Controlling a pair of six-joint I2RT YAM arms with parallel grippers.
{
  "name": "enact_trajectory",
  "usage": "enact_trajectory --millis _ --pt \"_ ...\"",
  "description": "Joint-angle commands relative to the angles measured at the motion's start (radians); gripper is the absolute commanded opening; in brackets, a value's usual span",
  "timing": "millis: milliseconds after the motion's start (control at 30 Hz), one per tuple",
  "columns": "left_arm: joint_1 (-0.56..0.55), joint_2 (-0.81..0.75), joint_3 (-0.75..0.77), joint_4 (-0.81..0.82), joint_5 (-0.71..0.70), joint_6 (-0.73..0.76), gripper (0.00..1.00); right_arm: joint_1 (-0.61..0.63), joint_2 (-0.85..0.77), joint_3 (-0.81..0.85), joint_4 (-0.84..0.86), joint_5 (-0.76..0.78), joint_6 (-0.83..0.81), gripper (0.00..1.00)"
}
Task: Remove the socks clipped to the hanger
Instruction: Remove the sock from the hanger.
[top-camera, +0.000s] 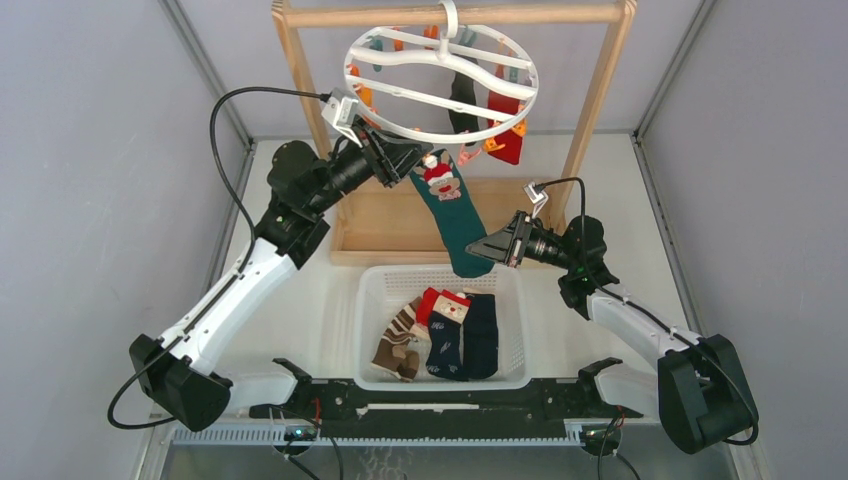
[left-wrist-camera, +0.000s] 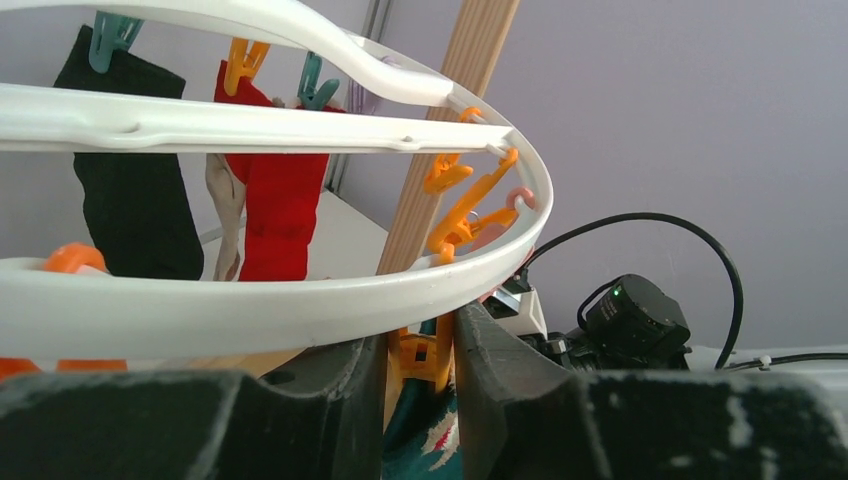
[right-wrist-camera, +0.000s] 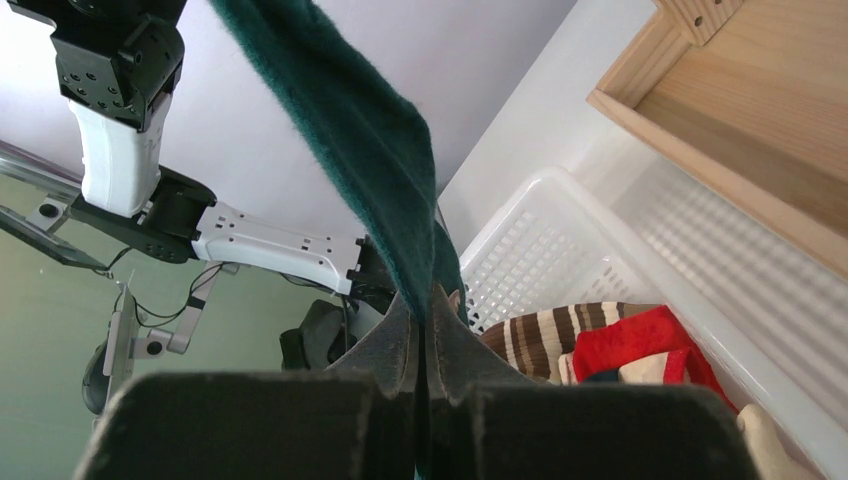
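The white round hanger (top-camera: 440, 100) (left-wrist-camera: 250, 300) hangs from the wooden rack. A dark green sock (top-camera: 452, 215) (right-wrist-camera: 370, 130) with a reindeer figure hangs from an orange clip (left-wrist-camera: 425, 355) under the ring's front rim. My left gripper (top-camera: 412, 158) (left-wrist-camera: 425, 350) is shut on that clip, one finger on each side. My right gripper (top-camera: 480, 250) (right-wrist-camera: 422, 320) is shut on the green sock's lower end, above the basket. A red sock (top-camera: 508, 140) (left-wrist-camera: 285, 210) and a black sock (top-camera: 462, 100) (left-wrist-camera: 135, 210) stay clipped at the ring's far side.
A white basket (top-camera: 375, 290) (right-wrist-camera: 540, 250) below holds a brown-and-cream striped sock (top-camera: 398, 335), a navy sock (top-camera: 480, 335) and a red-topped one. The wooden rack's posts (top-camera: 300, 90) and its base tray (top-camera: 390, 220) stand behind the basket. Grey walls close both sides.
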Motion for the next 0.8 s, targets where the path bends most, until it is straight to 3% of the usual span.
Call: enact_trajectory --millis 0,333,467,767 --pt "0.004 0.002 0.076 0.022 0.009 0.002 0.01 0.007 -0.007 0.002 0.046 -0.006 0.000 0.00" --pt "0.004 -0.009 0.079 -0.003 0.014 0.022 0.02 0.011 0.002 0.002 0.048 -0.004 0.000 0.00" --pt "0.005 -0.018 0.065 -0.008 -0.012 0.015 0.34 0.013 0.004 0.002 0.056 -0.003 0.004 0.00" --pt "0.006 -0.024 0.044 0.003 -0.015 0.012 0.57 0.016 0.004 0.002 0.048 -0.003 -0.003 0.00"
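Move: The left fingers are shut on the orange clip at the hanger's near rim, so the clip sits right at that hand. From it the hanger's middle lies about 13 cm ahead, 2 cm right and 4 cm up; the red sock hangs roughly 12 cm ahead and 12 cm right, slightly below. The right hand already pinches the green sock near its toe: the sock's middle is about 4 cm ahead, 3 cm left and 10 cm up, the basket some 8 cm back, 6 cm left and 22 cm down. After keeping its squeeze on the orange clip at the hanger's near rim, the left hand spreads its fingers from about a third to just over half open, easing off the clip while staying almost in place, with a slight rise and then a sink of under 1 cm. The right hand holds still with its fingers shut on the lower end of the green sock, keeping the cloth stretched up towards the clip. ##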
